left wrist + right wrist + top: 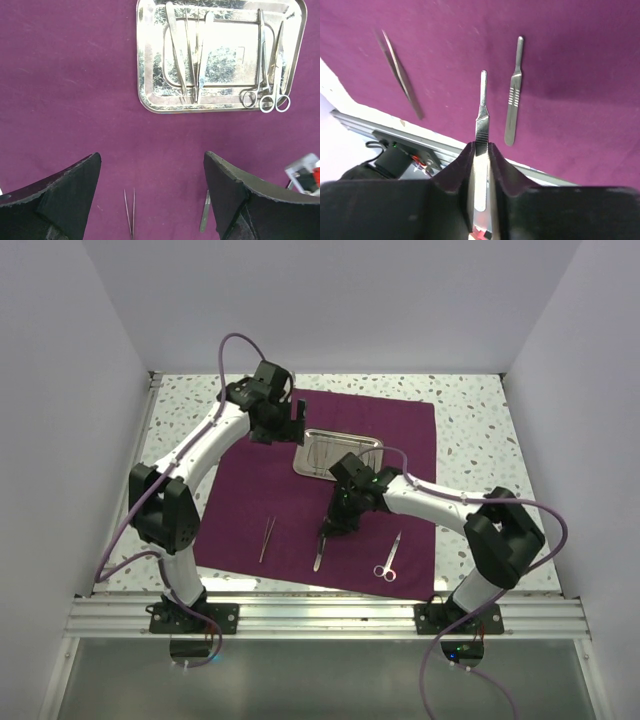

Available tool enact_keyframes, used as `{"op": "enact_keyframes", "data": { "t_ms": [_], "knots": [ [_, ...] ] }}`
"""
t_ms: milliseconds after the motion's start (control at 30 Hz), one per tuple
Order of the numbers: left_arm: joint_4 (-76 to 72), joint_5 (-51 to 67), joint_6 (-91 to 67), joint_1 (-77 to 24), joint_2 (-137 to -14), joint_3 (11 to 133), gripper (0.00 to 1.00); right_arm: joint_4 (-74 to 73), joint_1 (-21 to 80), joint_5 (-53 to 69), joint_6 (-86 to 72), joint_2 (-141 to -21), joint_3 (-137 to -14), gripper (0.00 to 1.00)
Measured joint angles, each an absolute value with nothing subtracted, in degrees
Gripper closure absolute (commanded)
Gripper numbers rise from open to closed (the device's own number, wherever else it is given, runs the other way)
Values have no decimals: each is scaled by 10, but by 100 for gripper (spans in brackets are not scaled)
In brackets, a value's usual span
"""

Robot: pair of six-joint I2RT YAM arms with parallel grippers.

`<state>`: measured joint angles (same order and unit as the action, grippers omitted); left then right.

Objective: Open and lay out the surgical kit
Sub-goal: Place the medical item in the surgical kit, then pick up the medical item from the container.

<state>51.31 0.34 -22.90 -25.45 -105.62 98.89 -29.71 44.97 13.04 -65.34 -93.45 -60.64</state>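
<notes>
The surgical kit's dark purple cloth (250, 500) lies spread flat on the table. A shiny steel tray (300, 455) sits on its far half and holds several thin steel instruments (192, 55), among them scissors (275, 65). Tweezers (267, 538) and scissors (388, 558) lie on the near part of the cloth. My left gripper (152, 170) hangs open above the cloth by the tray's left end, nothing between its fingers. My right gripper (480, 147) is shut on a flat steel scalpel handle (481, 110), low over the cloth's near part. A second scalpel handle (512, 95) lies just beside it.
The cloth's near edge borders a strip of speckled tabletop (500, 440) and an aluminium rail (330, 615). White walls (60, 390) close in the left, right and back. The tweezers (400, 80) lie to the left of the held handle.
</notes>
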Motion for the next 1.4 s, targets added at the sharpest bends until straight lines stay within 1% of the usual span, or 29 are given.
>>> {"op": "enact_keyframes", "data": {
  "t_ms": [33,67,100,133,200,400,533,567,667,800,933,1133,1300,1400],
  "knots": [
    [512,6,-229,-254,-1056,989,13,-300,455,130,-660,-938,-606,57],
    [511,8,-229,-254,-1056,989,13,-302,458,130,-668,-940,-606,45],
    [510,10,-229,-253,-1056,988,13,-304,460,128,-672,-941,-606,35],
    [508,12,-229,-252,-1056,987,13,-306,461,127,-674,-943,-606,29],
    [505,15,-229,-250,-1056,985,14,-312,462,125,-677,-945,-607,24],
    [500,25,-229,-248,-1056,976,15,-360,462,112,-674,-946,-624,23],
    [484,38,-226,-248,-1056,976,18,-415,457,77,-652,-945,-679,24],
    [479,43,-224,-248,-1057,976,22,-430,451,66,-642,-945,-700,24],
    [456,56,-219,-248,-1070,976,27,-462,418,30,-614,-934,-751,24],
    [428,60,-218,-251,-1117,976,30,-502,352,-11,-574,-884,-787,24],
    [416,48,-216,-264,-1174,976,30,-545,300,-50,-541,-821,-791,25],
    [404,33,-217,-290,-1220,976,31,-589,267,-69,-512,-759,-782,25],
    [399,21,-217,-297,-1247,997,33,-609,246,-70,-497,-742,-760,26],
    [399,8,-217,-301,-1267,1014,37,-617,235,-69,-489,-742,-758,27]
  ]
}}
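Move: The right gripper already holds a scalpel low over the cloth; its place lies about 5 cm below and 2 cm back, beside the laid scalpel, about 1 cm back. Cloth tweezers lie some 13 cm left and 1 cm back; cloth scissors 14 cm right and 4 cm back. From the left gripper, the tray's leftmost tweezers lie about 6 cm ahead, 7 cm right and 15 cm down; the tray's middle lies 5 cm ahead and 13 cm right. Ease the right gripper down and slightly back, opening it at once to let go of the scalpel beside the other, then swing it away right about 19 cm and up, with some forward travel. Meanwhile, after a short wait, lower the left gripper about 13 cm, also bearing right, towards the tray's leftmost tweezers, narrowing its fingers partway around their tip end without closing. ##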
